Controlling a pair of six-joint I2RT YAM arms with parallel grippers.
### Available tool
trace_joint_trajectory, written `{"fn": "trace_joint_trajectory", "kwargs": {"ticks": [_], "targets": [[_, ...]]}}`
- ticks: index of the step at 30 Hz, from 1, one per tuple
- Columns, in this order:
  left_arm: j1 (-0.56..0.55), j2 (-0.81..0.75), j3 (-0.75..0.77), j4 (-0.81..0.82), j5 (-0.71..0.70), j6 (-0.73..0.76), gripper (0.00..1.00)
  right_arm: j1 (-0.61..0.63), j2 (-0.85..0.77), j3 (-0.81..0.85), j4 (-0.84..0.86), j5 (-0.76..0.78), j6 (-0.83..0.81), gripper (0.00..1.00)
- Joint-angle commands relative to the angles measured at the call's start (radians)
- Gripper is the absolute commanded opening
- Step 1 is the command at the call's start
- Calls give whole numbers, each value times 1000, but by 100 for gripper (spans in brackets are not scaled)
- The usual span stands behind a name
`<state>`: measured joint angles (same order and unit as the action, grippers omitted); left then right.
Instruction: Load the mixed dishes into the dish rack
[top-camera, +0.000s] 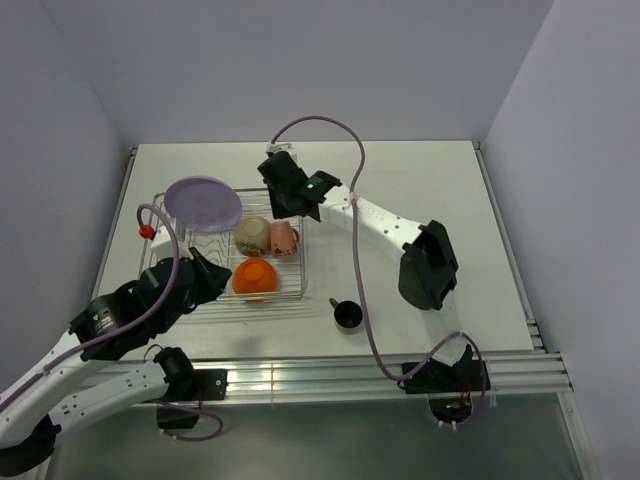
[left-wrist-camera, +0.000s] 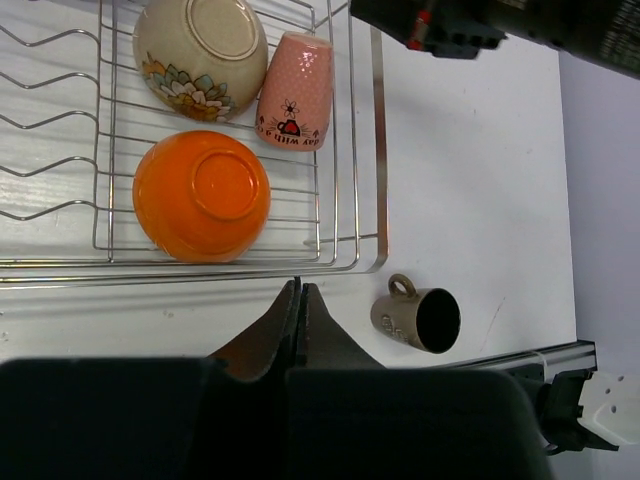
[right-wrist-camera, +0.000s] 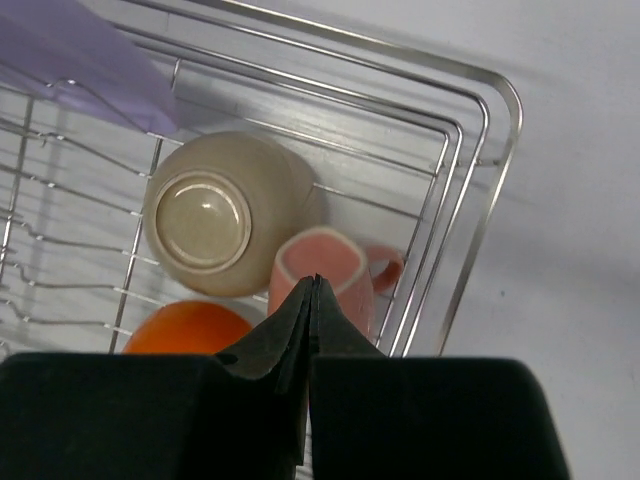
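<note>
The dish rack (top-camera: 222, 245) holds the lilac plate (top-camera: 203, 203) upright at its far left. The beige bowl (top-camera: 253, 236) and the orange bowl (top-camera: 255, 278) lie upside down in it, with the pink cup (top-camera: 284, 238) beside the beige bowl. The dark cup (top-camera: 347, 314) stands upright on the table, outside the rack's near right corner. My left gripper (top-camera: 222, 275) is shut and empty above the rack's near edge; the left wrist view shows its tips (left-wrist-camera: 299, 287) left of the dark cup (left-wrist-camera: 418, 317). My right gripper (right-wrist-camera: 314, 280) is shut and empty above the pink cup (right-wrist-camera: 335, 265).
The right arm's purple cable (top-camera: 360, 290) runs down the table just right of the dark cup. The right arm's elbow (top-camera: 428, 265) hangs over the table's right half. A metal rail (top-camera: 380, 365) lines the near edge.
</note>
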<state>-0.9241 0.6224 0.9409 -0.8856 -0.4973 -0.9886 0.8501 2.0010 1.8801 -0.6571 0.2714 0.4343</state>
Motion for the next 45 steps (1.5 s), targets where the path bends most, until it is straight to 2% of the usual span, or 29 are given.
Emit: {"fn": "trace_joint_trajectory", "kwargs": {"ticks": [1, 4, 10, 17, 26, 45], "targets": [[2, -16, 30, -4, -26, 16, 0, -19, 68, 114, 21, -58, -46, 0], [2, -7, 27, 4, -23, 22, 0, -36, 107, 168, 1, -78, -46, 0], [2, 8, 18, 20, -23, 30, 0, -43, 127, 169, 4, -98, -39, 0], [2, 11, 13, 30, -20, 30, 0, -40, 104, 57, 56, -116, -22, 0], [2, 8, -4, 37, -12, 22, 0, -31, 96, 4, 71, -123, -23, 0], [2, 20, -45, 76, 19, 11, 0, 36, -96, -269, 154, -47, 14, 0]]}}
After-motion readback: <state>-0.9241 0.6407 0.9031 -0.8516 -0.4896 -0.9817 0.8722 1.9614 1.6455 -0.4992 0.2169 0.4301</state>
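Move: The pink mug stands upturned in the rack about 4 cm back from the right hand, level with it sideways and some 9 cm below. The beige bowl lies about 9 cm to the mug's left, no farther out; the orange bowl is roughly 8 cm left of the mug and 10 cm nearer the base. From the left hand the mug is some 16 cm ahead, 11 cm right and 16 cm down. Right hand, shut, sinks about 6 cm to the pink mug, then drags its base back some 3 cm. ##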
